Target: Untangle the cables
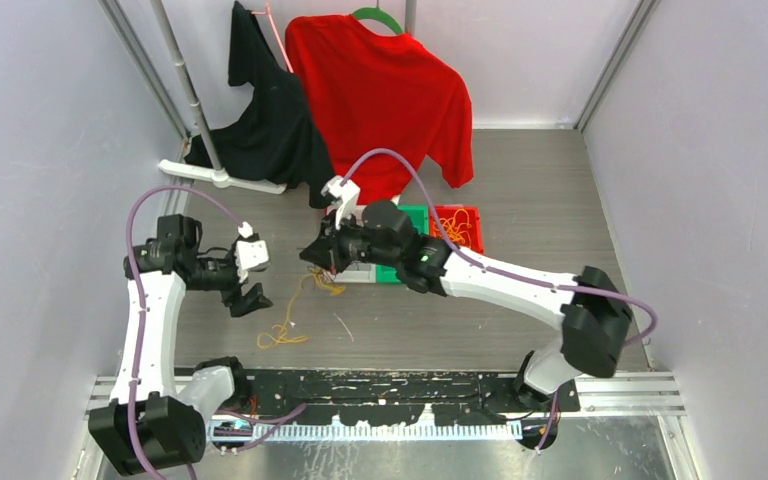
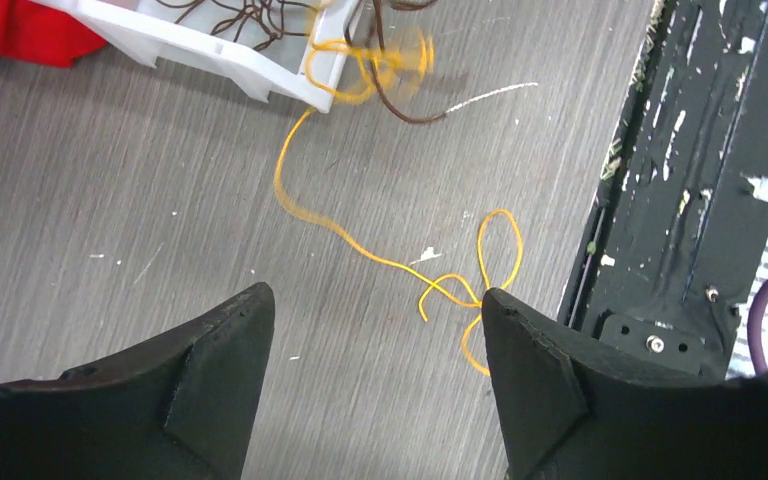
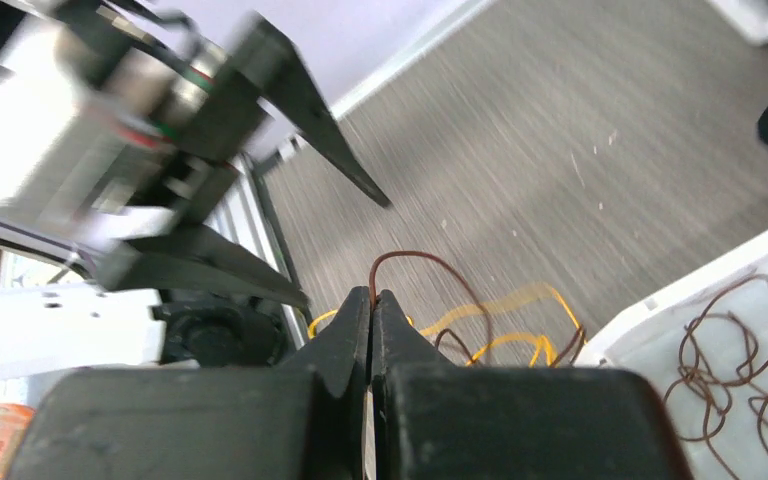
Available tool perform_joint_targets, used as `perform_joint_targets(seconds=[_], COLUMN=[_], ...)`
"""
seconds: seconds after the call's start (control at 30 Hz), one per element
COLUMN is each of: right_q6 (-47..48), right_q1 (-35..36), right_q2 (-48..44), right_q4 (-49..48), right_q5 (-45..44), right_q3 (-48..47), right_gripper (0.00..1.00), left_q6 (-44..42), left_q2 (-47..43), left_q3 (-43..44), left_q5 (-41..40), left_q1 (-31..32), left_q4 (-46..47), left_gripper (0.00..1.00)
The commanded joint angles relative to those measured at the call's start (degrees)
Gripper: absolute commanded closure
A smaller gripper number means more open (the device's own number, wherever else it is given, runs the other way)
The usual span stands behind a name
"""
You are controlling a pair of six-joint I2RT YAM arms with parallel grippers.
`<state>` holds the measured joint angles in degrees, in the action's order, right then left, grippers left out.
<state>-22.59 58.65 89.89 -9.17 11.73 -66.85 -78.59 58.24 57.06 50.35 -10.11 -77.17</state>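
A tangle of orange-yellow and dark brown cables (image 1: 326, 282) hangs in the air by the corner of a white tray (image 2: 210, 48). One orange-yellow cable (image 2: 380, 262) trails from it across the table and ends in loops (image 1: 284, 336). My left gripper (image 2: 375, 310) hangs open above that cable's looped end, nothing between its fingers. My right gripper (image 3: 372, 296) is shut on a dark brown cable (image 3: 430, 262), which arches up from its tips and runs back into the tangle. In the top view the right gripper (image 1: 318, 257) is over the tangle and the left gripper (image 1: 250, 299) is just left of it.
The white tray (image 3: 660, 320) holds more dark brown cables (image 3: 735, 350). A green bin (image 1: 416, 214) and a red bin (image 1: 458, 228) with orange cables stand to the right of it. A black rail (image 2: 680, 200) runs along the near edge. Clothes hang on a rack (image 1: 380, 90) at the back.
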Motion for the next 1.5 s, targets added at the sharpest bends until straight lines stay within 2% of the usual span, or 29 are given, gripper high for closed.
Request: perform_joint_targets(seconds=[0.0, 0.13, 0.3, 0.4, 0.47, 0.57, 0.63, 0.83, 1.03, 1.1, 1.2, 1.27, 1.3, 1.47], right_q6=[0.33, -1.49, -4.94, -7.36, -8.83, -10.06, -10.54, -13.39, -14.98, -14.9, -14.19, -13.62, -13.2, -12.83], right_q1=[0.23, 0.23, 0.29, 0.24, 0.23, 0.31, 0.41, 0.54, 0.71, 0.92, 1.1, 1.2, 1.2, 1.21], right_q2=[-7.11, -9.14, -10.87, -12.21, -13.38, -14.26, -14.59, -13.85, -13.33, -13.4, -13.87, -14.15, -14.35, -14.86], right_q4=[-0.82, -0.68, -3.47, -5.09, -6.2, -6.92, -7.58, -10.36, -11.16, -10.94, -10.13, -9.6, -9.26, -8.47], right_q5=[-0.75, 1.08, 1.5, 0.58, 0.34, -0.41, -0.82, 0.75, 2.97, 3.12, 2.92, 2.7, 2.64, 3.6], right_q3=[-2.55, -3.3, -4.08, -4.51, -4.35, -4.51, -4.6, -5.29, -7.05, -7.35, -7.5, -7.51, -7.57, -7.91], right_gripper=[0.99, 0.99, 0.99, 0.99, 0.99, 0.99, 0.99, 0.99, 0.99, 0.99, 0.99, 0.99, 0.99, 0.99], left_q6=[9.35, 14.05, 25.76, 26.64, 26.69, 22.1, 21.91, 22.95, 31.03, 31.52, 30.95, 29.58, 28.41, 26.46], left_q2=[-3.09, -2.93, -3.69, -3.66, -4.42, -4.35, -3.45, -3.5, -7.86, -7.63, -6.16, -4.82, -4.2, -0.64], left_q3=[-3.86, -6.78, -10.11, -10.95, -9.78, -5.65, -3.33, -2.48, -3.9, -2.19, 0.53, 1.69, 1.93, 2.14], left_q5=[4.6, 4.84, 8.06, 11.5, 16.67, 26.53, 29.5, 28.76, 18.95, 17.48, 18.96, 20.52, 20.97, 19.73], left_q1=[0.26, 0.28, 0.37, 0.61, 0.52, 0.61, 0.98, 1.58, 1.58, 1.54, 1.58, 1.58, 1.58, 1.58], left_q4=[10.22, 13.53, 23.23, 23.5, 21.29, 12.66, 9.12, 8.31, 20.95, 20.84, 17.51, 14.73, 13.3, 12.08], left_gripper=[0.24, 0.23, 0.21, 0.2, 0.2, 0.19, 0.19, 0.21, 0.25, 0.25, 0.17, 0.03, 0.0, 0.01])
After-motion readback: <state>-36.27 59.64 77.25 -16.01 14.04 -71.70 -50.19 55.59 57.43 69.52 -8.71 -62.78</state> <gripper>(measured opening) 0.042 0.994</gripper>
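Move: The tangle of brown and yellow cable, pinched by one brown strand in the right tips, hangs about 9 cm below the right hand, some 3 cm to its right and 2 cm ahead. From the left hand the tangle lies roughly 10 cm right, 5 cm ahead and 4 cm lower. The yellow tail rests on the table about 17 cm below the left hand and 3 cm ahead, and the white bin sits some 17 cm ahead and 13 cm right. Keep the right fingers shut on the brown strand and lift it about 18 cm, easing a little back and tipping the fingers up some 25 degrees. Dip the open left gripper slightly forward, then swing it right and up towards the hanging tangle, ending about 5 cm right and 6 cm higher, fingers levelled and opened wide. ##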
